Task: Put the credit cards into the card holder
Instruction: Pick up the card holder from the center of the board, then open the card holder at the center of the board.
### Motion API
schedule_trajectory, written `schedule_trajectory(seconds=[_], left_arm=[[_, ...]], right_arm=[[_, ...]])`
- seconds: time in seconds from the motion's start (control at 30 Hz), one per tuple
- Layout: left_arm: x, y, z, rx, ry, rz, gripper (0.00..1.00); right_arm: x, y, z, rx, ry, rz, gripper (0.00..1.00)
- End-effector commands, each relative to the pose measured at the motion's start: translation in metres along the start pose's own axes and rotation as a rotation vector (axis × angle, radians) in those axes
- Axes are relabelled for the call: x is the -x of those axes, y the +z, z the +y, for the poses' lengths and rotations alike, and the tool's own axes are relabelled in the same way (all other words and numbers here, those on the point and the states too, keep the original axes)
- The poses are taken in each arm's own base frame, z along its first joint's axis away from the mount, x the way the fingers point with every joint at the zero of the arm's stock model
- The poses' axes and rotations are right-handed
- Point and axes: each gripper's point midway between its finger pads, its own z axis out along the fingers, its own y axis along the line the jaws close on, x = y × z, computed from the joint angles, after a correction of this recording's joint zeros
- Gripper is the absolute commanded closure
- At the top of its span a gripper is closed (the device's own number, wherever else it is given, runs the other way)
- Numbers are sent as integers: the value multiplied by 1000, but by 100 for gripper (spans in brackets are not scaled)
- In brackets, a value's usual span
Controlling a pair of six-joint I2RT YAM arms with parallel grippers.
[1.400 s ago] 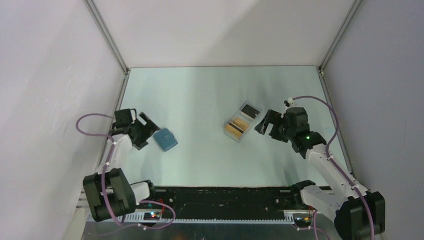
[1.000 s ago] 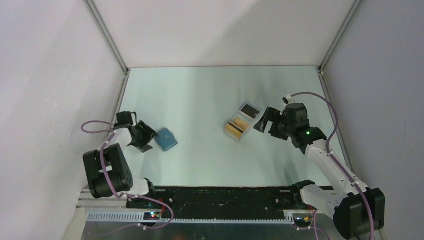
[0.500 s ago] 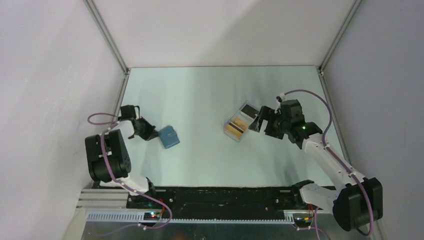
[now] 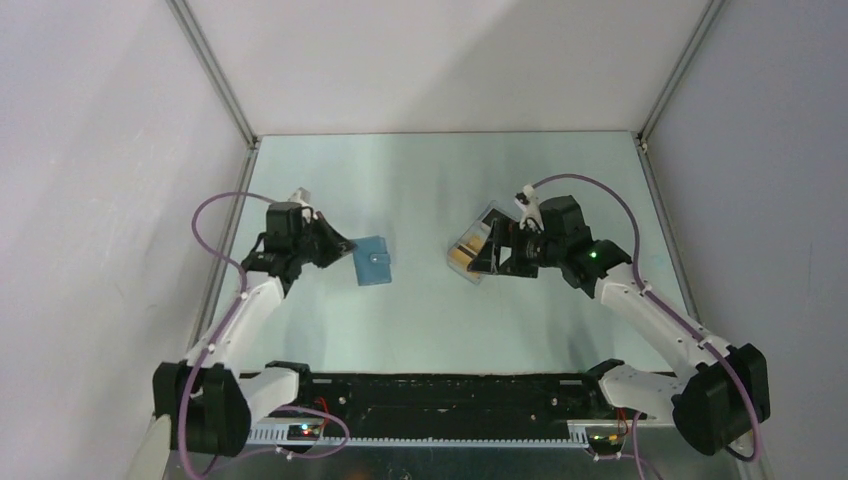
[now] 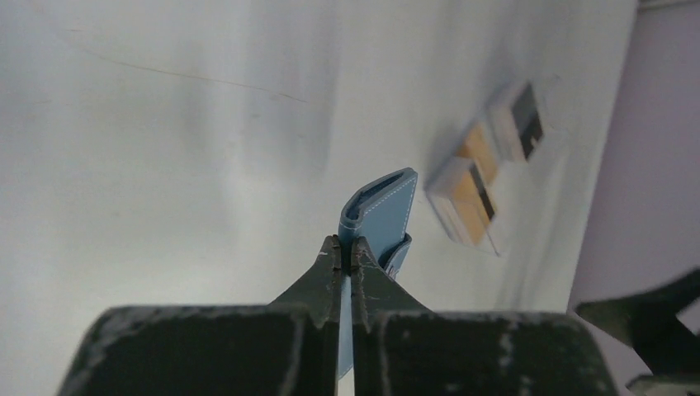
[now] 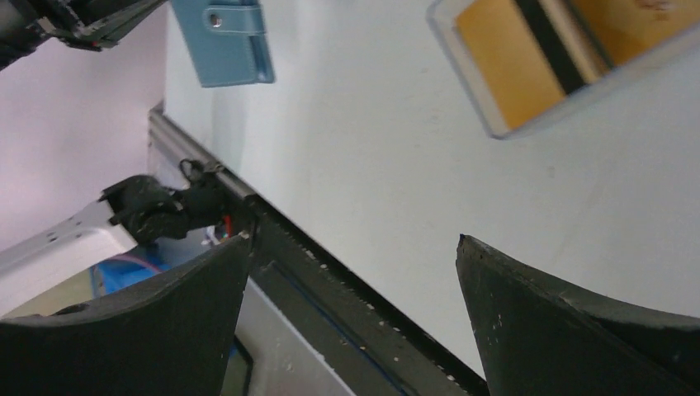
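Note:
The blue card holder [image 4: 372,261] is pinched at its left edge by my left gripper [image 4: 338,248], which is shut on it. The left wrist view shows the holder [image 5: 384,206] standing on edge between the closed fingertips of that gripper [image 5: 347,244]. The credit cards lie in a clear tray [image 4: 462,257]: yellow-orange ones with a dark stripe [image 5: 472,194] and a black one [image 5: 527,124]. My right gripper [image 4: 497,250] hovers over the tray's right part and hides some of it. Its jaws stand wide open and empty [image 6: 351,239], with the orange cards [image 6: 512,74] and the holder [image 6: 227,33] ahead of them.
The arms' black base rail [image 4: 450,392] runs along the near edge. Metal frame posts [image 4: 215,75] and white walls close in the table [image 4: 420,180] at left, right and back.
My left gripper closed on the card holder and carried it right, toward the middle. The right arm swung left over the clear tray, jaws still open.

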Motion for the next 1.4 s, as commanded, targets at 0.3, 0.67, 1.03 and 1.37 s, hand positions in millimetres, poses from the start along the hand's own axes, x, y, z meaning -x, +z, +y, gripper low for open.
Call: schedule_trajectory(seconds=[0.3,0.67,1.03,1.37], left_arm=[[-53,-53,-139,-372,121,147,100],[-80,-82,-194,-510,177,231,100],[-75,-94,-197,-534,215,177,39],[-102,-118,-200,-744,329,252,18]], right_arm=[[6,23,101,429,-36,73,0],[20,10,128,666,-14,83,9],[24,-10,140,756,6,99,100],[38,-40,134,809,-30,89,100]])
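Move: The card holder is already pinched by its edge in the left hand, its middle about 4 cm to the right of that hand's point and 3 cm below. From the open right gripper, the card holder lies about 26 cm to the left, 6 cm ahead and 7 cm lower; that gripper is some 30 cm to the left hand's right, 6 cm back and 4 cm higher. The clear card box stands on the board about 12 cm straight ahead of the right hand, 15 cm below. The card holder is handed over in the air: the left arm carries it about 16 cm right, 12 cm up and 7 cm back, swinging clockwise, while the right hand comes some 10 cm left and 9 cm up, rolling its left side up about 35 degrees. The right fingers shut on the opposite edge, the left ones open wide, and the right hand then edges back right with its hold. ##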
